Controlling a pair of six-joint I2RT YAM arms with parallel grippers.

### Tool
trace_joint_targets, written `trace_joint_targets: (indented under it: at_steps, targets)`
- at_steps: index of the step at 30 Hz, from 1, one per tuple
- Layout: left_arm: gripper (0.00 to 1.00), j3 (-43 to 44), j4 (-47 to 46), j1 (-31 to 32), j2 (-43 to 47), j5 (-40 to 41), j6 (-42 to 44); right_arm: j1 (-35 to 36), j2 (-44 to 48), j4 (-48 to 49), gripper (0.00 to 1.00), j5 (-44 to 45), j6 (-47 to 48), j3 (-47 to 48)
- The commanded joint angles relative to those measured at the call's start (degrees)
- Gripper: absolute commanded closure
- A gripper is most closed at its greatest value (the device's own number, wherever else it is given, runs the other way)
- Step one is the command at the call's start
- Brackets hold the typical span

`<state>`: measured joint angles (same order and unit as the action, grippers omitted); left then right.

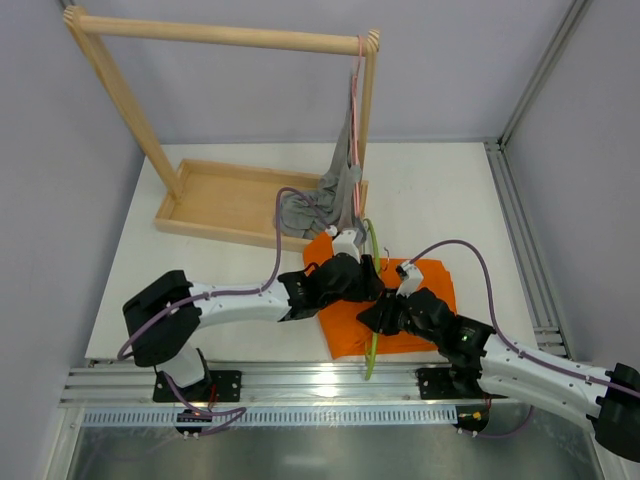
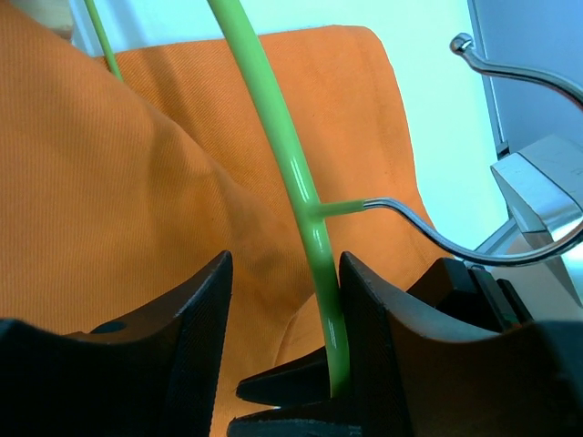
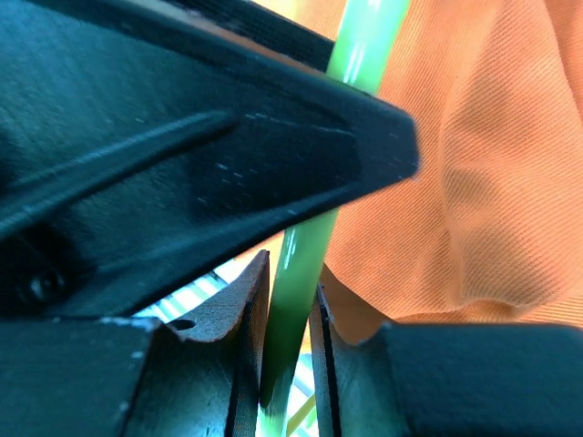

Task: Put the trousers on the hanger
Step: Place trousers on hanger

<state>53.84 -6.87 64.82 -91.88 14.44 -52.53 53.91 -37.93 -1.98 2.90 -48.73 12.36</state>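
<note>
The orange trousers (image 1: 425, 285) lie folded on the white table near its front edge. The lime-green hanger (image 1: 374, 245) runs across them from back to front, its lower end past the table edge. My right gripper (image 3: 287, 350) is shut on the hanger's green rod (image 3: 301, 273), with the trousers (image 3: 492, 182) beside it. My left gripper (image 2: 287, 273) stands open around the same rod (image 2: 305, 209); the rod leans against the right finger (image 2: 373, 319) and a wide gap stays on the left. The metal hook (image 2: 474, 246) branches off to the right. In the top view both grippers (image 1: 368, 283) (image 1: 382, 313) meet over the trousers.
A wooden rack (image 1: 230, 38) with a wooden tray base (image 1: 215, 200) stands at the back. A grey garment (image 1: 335, 195) hangs from its right post on a pink hanger (image 1: 356, 90), just behind the trousers. Metal rails (image 1: 520, 230) line the table's right and front edges.
</note>
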Motion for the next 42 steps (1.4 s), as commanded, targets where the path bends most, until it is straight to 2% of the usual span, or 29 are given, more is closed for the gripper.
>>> trace_joint_targets:
  at_steps: [1,6,9,10,13,15,19,20,23,25,30,35,39,42]
  targets:
    - [0.50,3.45,1.50,-0.04,-1.55,1.56,-0.38,0.32,0.31,3.82,0.74,1.50,-0.23,-0.23]
    - [0.61,3.64,4.14,-0.04,-1.82,2.70,-1.34,0.41,1.63,0.24,0.74,2.11,0.30,1.26]
    - [0.69,2.41,4.06,-0.13,-0.94,3.58,-1.52,0.41,3.82,-3.99,0.67,3.87,0.83,1.96]
    - [0.75,2.14,4.24,-0.13,-0.33,4.10,-1.69,0.41,4.44,-4.96,0.65,4.65,0.92,2.23]
    - [0.85,1.70,4.59,-0.13,0.29,4.20,-1.61,0.41,6.38,-9.26,0.63,5.89,1.27,2.84]
    - [0.88,2.05,4.85,-0.22,0.21,3.93,-1.17,0.41,7.60,-12.42,0.61,7.47,1.53,3.37]
    - [0.98,2.14,5.64,-0.22,0.12,3.14,-0.73,0.41,8.93,-20.59,0.52,13.79,0.92,5.48]
    - [0.99,1.97,5.38,-0.30,0.29,3.05,-1.25,0.41,8.93,-23.74,0.47,16.94,0.92,6.96]
    - [1.00,1.35,5.47,-0.22,0.73,3.23,-2.31,-0.12,7.27,-27.46,0.32,20.65,1.79,9.86]
    - [1.00,1.26,5.38,-0.22,0.91,3.23,-2.49,-0.73,2.55,-28.16,0.30,22.68,3.19,11.45]
    - [1.00,1.53,6.34,-0.22,1.43,3.23,-3.01,-3.81,-7.05,-26.33,0.29,21.10,4.26,16.02]
    - [1.00,1.17,6.70,-0.31,2.49,4.02,-3.80,-9.60,-12.42,-20.79,0.30,16.53,6.98,14.89]
    - [1.00,1.17,7.84,-0.30,2.84,4.46,-4.07,-11.19,-11.82,-19.38,0.31,18.28,5.59,12.60]
    - [1.00,1.35,8.10,-0.31,2.67,4.37,-4.24,-11.11,-5.70,-18.77,0.35,17.50,5.57,10.58]
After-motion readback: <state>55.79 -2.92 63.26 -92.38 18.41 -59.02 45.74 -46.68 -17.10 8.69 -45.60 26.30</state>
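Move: The green hanger's bar already passes between the left gripper's open fingers, about 1 cm right of their midpoint, with the hook some 5 cm ahead and 3 cm right. The orange trousers lie about 4 cm back, 2 cm right and 8 cm below. The right gripper pinches the same bar nearer the base; from it the hook is roughly 12 cm ahead, 3 cm right and 4 cm higher, the trousers 3 cm ahead, 2 cm right and 5 cm below. Shut the left gripper on the hanger's bar just behind the hook, holding nearly still, and once it grips, open the right fingers to let go and draw that hand about 5 cm right. Then swing the right hand about 5 cm forward along the bar towards the hook, turning it some 10 degrees clockwise, fingers open, while the left carries the hanger 2 cm forward and a little left, turning slightly counter-clockwise. ##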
